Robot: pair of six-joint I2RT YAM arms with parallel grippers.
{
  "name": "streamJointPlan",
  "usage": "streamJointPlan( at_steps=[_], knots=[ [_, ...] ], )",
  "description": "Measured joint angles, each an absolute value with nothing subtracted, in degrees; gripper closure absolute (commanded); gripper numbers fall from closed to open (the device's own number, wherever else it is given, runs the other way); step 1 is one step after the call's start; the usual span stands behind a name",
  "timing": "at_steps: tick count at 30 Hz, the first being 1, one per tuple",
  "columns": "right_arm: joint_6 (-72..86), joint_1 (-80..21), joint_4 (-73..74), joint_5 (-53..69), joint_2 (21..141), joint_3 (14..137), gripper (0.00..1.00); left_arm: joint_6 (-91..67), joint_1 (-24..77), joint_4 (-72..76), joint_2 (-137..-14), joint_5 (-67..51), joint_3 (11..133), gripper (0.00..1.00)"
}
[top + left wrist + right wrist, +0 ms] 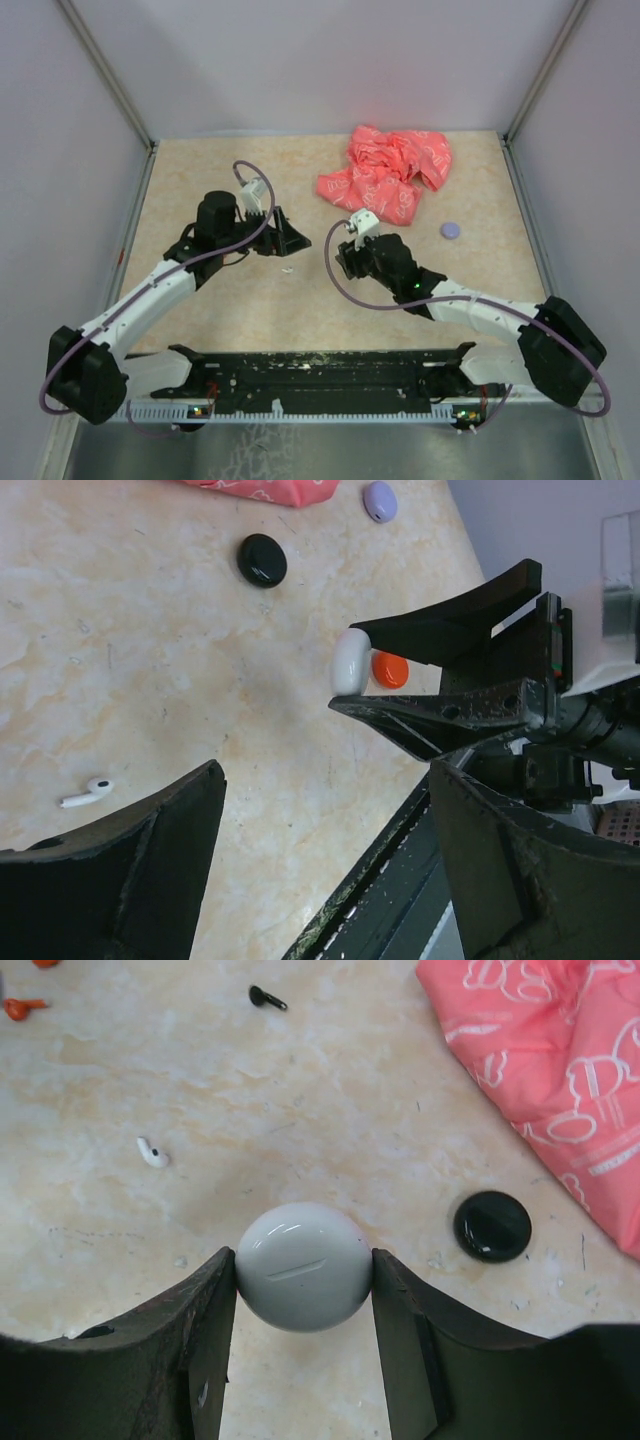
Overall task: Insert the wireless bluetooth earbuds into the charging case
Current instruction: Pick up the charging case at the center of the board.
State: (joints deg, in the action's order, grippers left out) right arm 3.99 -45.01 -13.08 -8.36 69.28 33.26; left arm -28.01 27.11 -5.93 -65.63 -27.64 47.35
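Observation:
My right gripper [304, 1272] is shut on a white round charging case [304, 1266], held well above the table with a thin line across its face. The left wrist view shows the same case [350, 660] between the right fingers. A white earbud [152, 1152] lies loose on the table to the left of the case; it is also seen as a small white earbud [88, 792] and as a white speck [287, 269]. My left gripper [325, 810] hangs open over bare table, right of that earbud, with nothing between its fingers. A black earbud [266, 998] lies farther off.
A pink cloth [390, 170] is bunched at the back right. A black disc [492, 1226] lies beside it and a pale purple disc [451, 230] to its right. Orange bits [22, 1006] lie at the far left. An orange rounded piece [388, 669] shows beside the held case.

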Motion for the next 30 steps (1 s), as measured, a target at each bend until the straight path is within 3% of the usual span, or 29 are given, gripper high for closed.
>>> streamJointPlan(
  at_steps=[7,13,22,30],
  knots=[
    [-0.1,-48.8,-22.5,-8.7,68.3,30.2,0.59,-29.8,31.6,-3.4,-68.8,-25.8,47.4,0.2],
    [-2.9,-50.6,-28.8,-7.6,67.6,27.8,0.59,-30.3,34.0,-1.5,-71.0,-23.9,47.4,0.34],
    [-5.0,-52.3,-33.4,-6.3,67.5,27.0,0.59,-30.5,37.5,0.0,-74.2,-22.0,47.5,0.4],
    [-5.5,-53.1,-34.7,-6.1,67.8,27.0,0.58,-30.5,38.5,1.1,-75.2,-21.5,48.1,0.61]
  ],
)
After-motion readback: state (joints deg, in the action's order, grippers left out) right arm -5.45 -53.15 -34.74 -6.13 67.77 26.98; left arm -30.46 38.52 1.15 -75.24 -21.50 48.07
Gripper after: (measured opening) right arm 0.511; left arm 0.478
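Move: The white charging case, still pinched by its rim in the right hand, lies about 12 cm to the right of the open left gripper, some 2 cm ahead and 8 cm below. Nearly under the left gripper, 20 cm down, a white earbud lies on the board, about 2 cm left and 1 cm back; the black disc is roughly 18 cm right, 6 cm ahead and also 20 cm down. Seen from the right hand, the left gripper is 12 cm left, 2 cm back and 8 cm above. The two hands close on each other in mid-air: the left travels about 6 cm to the right and 3 cm down towards the white case, its wrist almost steady, while its wide-open fingers narrow to about half so that they come round the case's two flat faces. The right hand keeps its pinch on the rim and brings the case some 5 cm left and about as far up, drawing back 3 cm and tipping its fingers upward with a counter-clockwise turn (some 20 degrees in all), both arms slowing as they meet. ##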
